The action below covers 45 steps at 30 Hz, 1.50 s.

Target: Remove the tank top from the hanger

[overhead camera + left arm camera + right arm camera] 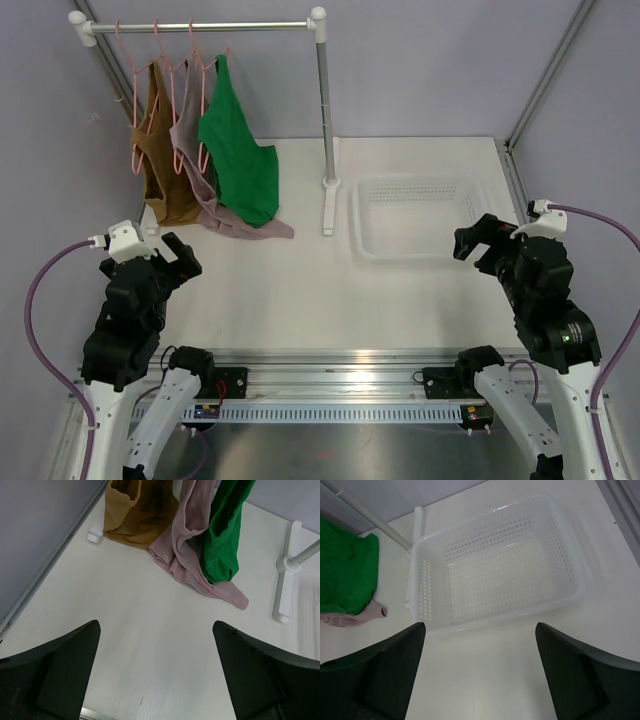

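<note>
Three tank tops hang on pink hangers (160,50) from a white rack bar (200,27) at the back left: a brown one (160,170), a mauve one (190,135) and a green one (240,160). Their hems pool on the table. My left gripper (175,255) hovers open in front of them, nothing between its fingers. In the left wrist view the brown top (135,520), mauve top (187,545) and green top (222,535) lie well beyond the open left gripper (156,630). My right gripper (478,240) is open and holds nothing, at the right.
A white perforated basket (410,255) sits at the right of the rack's upright pole (325,110). The right wrist view has the basket (427,585) just past the open right gripper (480,630), with the green top (345,570) at its left edge. The rack foot (285,580) stands beside the clothes.
</note>
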{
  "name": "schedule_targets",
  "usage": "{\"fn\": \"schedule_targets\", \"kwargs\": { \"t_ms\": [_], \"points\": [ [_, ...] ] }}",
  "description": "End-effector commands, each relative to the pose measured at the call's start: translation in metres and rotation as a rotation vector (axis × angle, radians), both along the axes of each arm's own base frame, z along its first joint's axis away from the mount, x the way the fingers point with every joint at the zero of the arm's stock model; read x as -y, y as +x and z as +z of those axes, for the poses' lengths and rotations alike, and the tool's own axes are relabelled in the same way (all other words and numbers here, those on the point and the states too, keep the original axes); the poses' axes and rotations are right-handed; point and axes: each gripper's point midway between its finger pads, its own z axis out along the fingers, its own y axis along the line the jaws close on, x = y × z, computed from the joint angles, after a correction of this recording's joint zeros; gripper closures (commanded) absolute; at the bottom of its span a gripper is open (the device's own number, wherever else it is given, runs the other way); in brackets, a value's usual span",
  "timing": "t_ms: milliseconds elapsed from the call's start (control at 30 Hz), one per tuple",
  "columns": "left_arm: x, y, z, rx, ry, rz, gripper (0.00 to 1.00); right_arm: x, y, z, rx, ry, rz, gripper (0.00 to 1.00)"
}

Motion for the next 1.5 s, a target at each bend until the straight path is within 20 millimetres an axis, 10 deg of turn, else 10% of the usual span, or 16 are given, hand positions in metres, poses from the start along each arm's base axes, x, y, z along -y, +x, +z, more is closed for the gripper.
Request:
{"fn": "schedule_targets", "kwargs": {
  "t_ms": [0, 233, 400, 467, 600, 767, 1133, 1467],
  "points": [
    [-0.007, 0.002, 0.011, 0.036, -0.002, 0.047, 0.01, 0.004, -0.002, 0.014, 0.047, 0.011, -0.024, 0.01],
    [0.014, 0.005, 0.039, 0.083, -0.044, -0.07, 0.01, -0.022, 0.001, 0.011, 0.052, 0.051, 0.113, 0.01],
    [0.04, 0.025, 0.099, 0.129, -0.083, -0.191, 0.01, -0.043, 0.003, 0.01, 0.059, 0.118, 0.204, 0.0],
    [0.052, 0.047, 0.104, 0.065, -0.085, -0.232, 0.01, -0.049, 0.003, 0.01, 0.054, 0.142, 0.227, 0.01],
    [0.072, 0.098, 0.179, 0.118, -0.079, -0.299, 0.01, -0.066, 0.004, 0.011, 0.037, 0.167, 0.317, 0.01],
    [0.071, 0.139, 0.207, 0.127, -0.008, -0.275, 0.01, -0.074, 0.0, 0.013, 0.04, 0.177, 0.368, 0.01],
    [0.066, 0.262, 0.192, 0.129, 0.135, -0.246, 0.02, -0.086, -0.017, 0.02, 0.055, 0.191, 0.466, 0.01],
    [0.053, 0.325, 0.168, 0.092, 0.174, -0.252, 0.46, -0.092, -0.018, 0.007, 0.028, 0.202, 0.499, 0.03]
  ]
}}
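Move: The near strap of the green tank top hangs about 33 cm ahead of the left hand, 6 cm to its right and 12 cm above. The mauve top hangs some 6 cm left of the strap, the brown top about 12 cm left, both roughly level with it. From the right hand the strap lies about 30 cm ahead, 52 cm left and 9 cm up. Left hand arcs up and 32 cm forward to the green strap, fingers closing partway; right hand swings 9 cm left. ##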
